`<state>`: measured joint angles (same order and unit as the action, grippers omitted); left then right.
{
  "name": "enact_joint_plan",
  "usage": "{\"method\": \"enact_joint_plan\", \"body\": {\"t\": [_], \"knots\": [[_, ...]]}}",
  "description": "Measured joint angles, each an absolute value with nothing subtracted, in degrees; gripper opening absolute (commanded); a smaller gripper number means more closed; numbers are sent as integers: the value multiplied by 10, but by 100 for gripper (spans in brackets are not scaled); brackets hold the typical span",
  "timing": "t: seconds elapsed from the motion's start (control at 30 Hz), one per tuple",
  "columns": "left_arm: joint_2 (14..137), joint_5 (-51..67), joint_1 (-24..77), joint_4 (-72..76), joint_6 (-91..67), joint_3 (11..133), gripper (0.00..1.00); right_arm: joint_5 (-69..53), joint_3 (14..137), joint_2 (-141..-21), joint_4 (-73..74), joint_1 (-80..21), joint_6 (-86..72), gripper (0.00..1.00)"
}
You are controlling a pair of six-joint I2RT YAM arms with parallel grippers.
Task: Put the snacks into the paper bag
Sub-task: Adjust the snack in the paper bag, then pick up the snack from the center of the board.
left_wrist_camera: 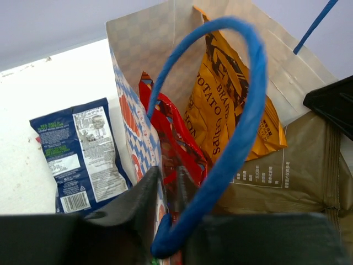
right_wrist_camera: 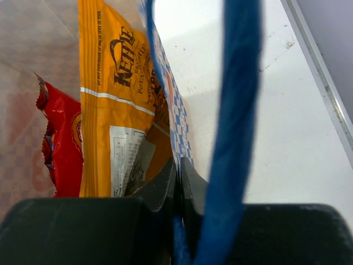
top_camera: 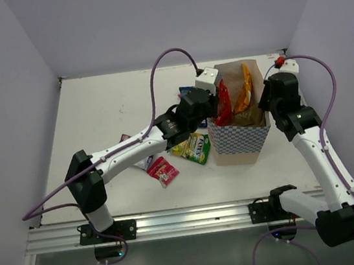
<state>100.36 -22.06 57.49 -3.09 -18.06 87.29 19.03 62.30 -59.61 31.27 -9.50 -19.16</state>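
The paper bag point(top_camera: 240, 142) stands upright on the right side of the table, with a red snack point(top_camera: 223, 103), an orange chip packet point(top_camera: 244, 89) and a brown packet point(left_wrist_camera: 292, 182) inside it. My left gripper point(top_camera: 211, 111) is at the bag's left rim. In the left wrist view its jaws point(left_wrist_camera: 165, 178) stand slightly apart astride the zigzag wall point(left_wrist_camera: 135, 127) and the red packet's point(left_wrist_camera: 176, 130) edge, and the blue cord handle point(left_wrist_camera: 242, 127) loops over them. My right gripper point(top_camera: 266, 104) is shut on the bag's right wall point(right_wrist_camera: 175, 113) beside the orange packet point(right_wrist_camera: 110, 83).
On the table left of the bag lie a yellow-green packet point(top_camera: 192, 148), a small pink-red packet point(top_camera: 163, 171), a dark blue packet point(left_wrist_camera: 77, 154) behind the left gripper, and a pale packet point(top_camera: 144, 163) partly under the left arm. Pale lavender walls enclose the table.
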Motion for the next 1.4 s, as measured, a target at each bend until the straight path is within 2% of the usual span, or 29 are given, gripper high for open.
{"method": "enact_joint_plan", "body": {"t": [0.07,0.1,0.17,0.2,0.33,0.43,0.57,0.8,0.93,1.4], "knots": [[996,-220,575,-31,-181,873,43,190,623,-592,318,-95,-192,15],[990,-220,575,-31,-182,873,54,190,623,-590,321,-95,-192,17],[974,-218,575,-32,-182,873,64,191,623,-586,327,-95,-193,24],[965,-218,575,-34,-182,873,73,190,624,-584,330,-95,-193,28],[924,-211,575,-43,-179,873,90,189,629,-580,343,-95,-193,45],[894,-203,575,-48,-175,873,99,190,633,-570,354,-95,-192,52],[855,-179,568,-61,-172,873,100,188,643,-554,365,-95,-193,76],[783,-141,512,-98,-174,855,100,183,670,-521,383,-95,-190,93],[741,-141,480,-119,-175,834,100,175,676,-486,389,-95,-190,98],[683,-59,291,-167,-227,634,100,152,668,-385,385,-95,-177,99]]}}
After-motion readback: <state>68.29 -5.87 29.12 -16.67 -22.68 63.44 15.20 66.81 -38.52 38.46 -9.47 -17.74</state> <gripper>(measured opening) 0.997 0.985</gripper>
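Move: Both hands are at the paper bag's side rims. The bag's middle is about 8 cm to the left hand's right, level with it and 10 cm lower, and some 7 cm to the right hand's left. From the left hand, the purple snack lies roughly 30 cm left and 2 cm back; the green snack 10 cm left and 2 cm back; the small red packet 20 cm left and 12 cm back, all on the table some 22 cm below. Both grippers let go of the bag's side rims and open wide. The left rises about 14 cm, easing slightly back, then swings some 24 cm left over the table towards the purple snack, sinking to its starting height as its wrist turns about 15 degrees counter-clockwise. The right backs off the bag, then also climbs, roughly 10 cm each way, fingers tipping upward. ##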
